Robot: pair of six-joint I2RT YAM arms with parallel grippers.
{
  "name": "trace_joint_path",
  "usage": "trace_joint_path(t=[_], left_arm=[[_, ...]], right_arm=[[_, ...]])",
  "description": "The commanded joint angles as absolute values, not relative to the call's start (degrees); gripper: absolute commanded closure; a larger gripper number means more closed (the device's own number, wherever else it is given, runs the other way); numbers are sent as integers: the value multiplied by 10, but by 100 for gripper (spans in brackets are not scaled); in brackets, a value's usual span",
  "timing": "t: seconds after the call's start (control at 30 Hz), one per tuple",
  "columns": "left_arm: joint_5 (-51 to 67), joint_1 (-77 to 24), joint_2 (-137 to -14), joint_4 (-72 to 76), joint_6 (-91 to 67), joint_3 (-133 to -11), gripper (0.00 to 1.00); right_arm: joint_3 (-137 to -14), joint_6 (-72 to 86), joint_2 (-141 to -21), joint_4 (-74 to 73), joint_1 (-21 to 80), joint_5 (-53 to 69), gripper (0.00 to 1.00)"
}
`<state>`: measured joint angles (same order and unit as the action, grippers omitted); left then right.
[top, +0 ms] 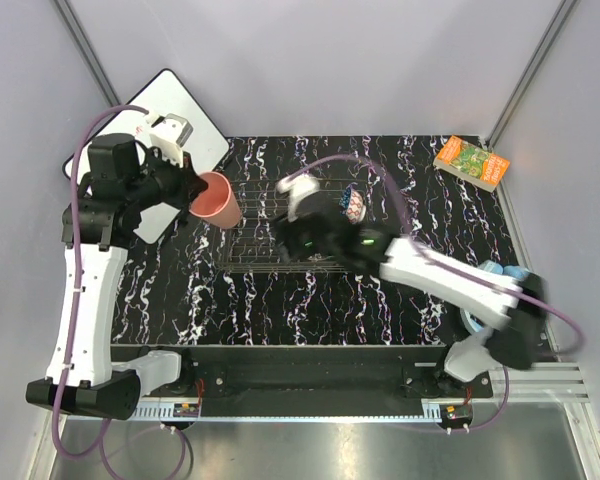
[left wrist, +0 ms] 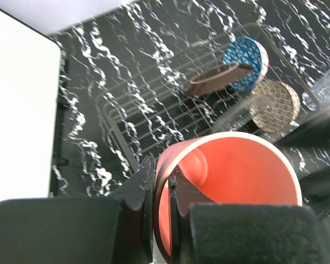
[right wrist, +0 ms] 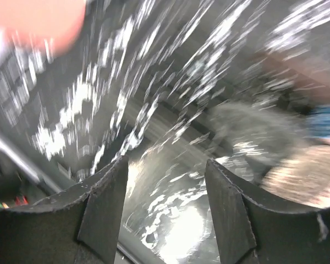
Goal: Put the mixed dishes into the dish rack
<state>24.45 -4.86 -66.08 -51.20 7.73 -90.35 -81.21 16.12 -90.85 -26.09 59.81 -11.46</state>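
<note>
My left gripper [left wrist: 160, 190] is shut on the rim of the pink cup [left wrist: 231, 181], one finger inside and one outside. It holds the cup [top: 217, 201] tilted in the air at the left end of the dish rack [top: 270, 250]. In the rack stand the blue patterned bowl [left wrist: 246, 54], the red plate [left wrist: 217, 80] on edge and the beige bowl [left wrist: 274, 105]. My right gripper [top: 298, 238] hangs well above the rack's middle. In its blurred wrist view the jaws [right wrist: 165, 170] stand open, with a clear glass dish [right wrist: 181, 225] showing between them, apart from both fingers.
A white board [top: 145, 125] lies at the back left, behind my left arm. A green-orange book [top: 471, 162] sits at the back right corner of the black marbled mat [top: 310, 310]. Blue headphones [top: 502, 272] lie by my right arm's base.
</note>
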Motion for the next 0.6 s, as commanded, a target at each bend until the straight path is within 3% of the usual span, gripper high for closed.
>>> trace_joint_path(t=[0.0, 0.33, 0.43, 0.47, 0.57], left_arm=[[283, -47, -663, -504, 59, -900, 100], [335, -47, -669, -504, 41, -876, 100], [369, -47, -667, -498, 23, -872, 100], [384, -47, -667, -494, 16, -870, 100], [449, -47, -662, -454, -26, -862, 100]], right_arm=[[-739, 181, -751, -286, 535, -186, 34], [-659, 219, -755, -292, 406, -198, 38], [-675, 248, -752, -272, 406, -127, 27], [-675, 259, -740, -259, 406, -102, 17], [-637, 322, -690, -166, 405, 23, 1]])
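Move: The left hand pinches the pink cup's rim high above the rack; the rack's empty left part lies about 9 cm to its right, 4 ahead and 32 below, with the glass plate 22 cm right, level ahead and some 31 below. From the empty right hand the speckled bowl is roughly 16 cm right, 3 ahead and 14 below; the glass plate is 7 right and 5 ahead, the blue bowl 16 right and 14 ahead, both about 13 below. Still pinching the pink cup's rim, the left hand eases about 3 cm right and a little less down, slightly back, tipping and turning clockwise over the rack's left part. The empty right hand swings some 15 cm right and 5 forward over the rack towards the speckled bowl, rising in an arc before dropping slightly below its starting height, turning about 25 degrees clockwise and opening its fingers wider. ##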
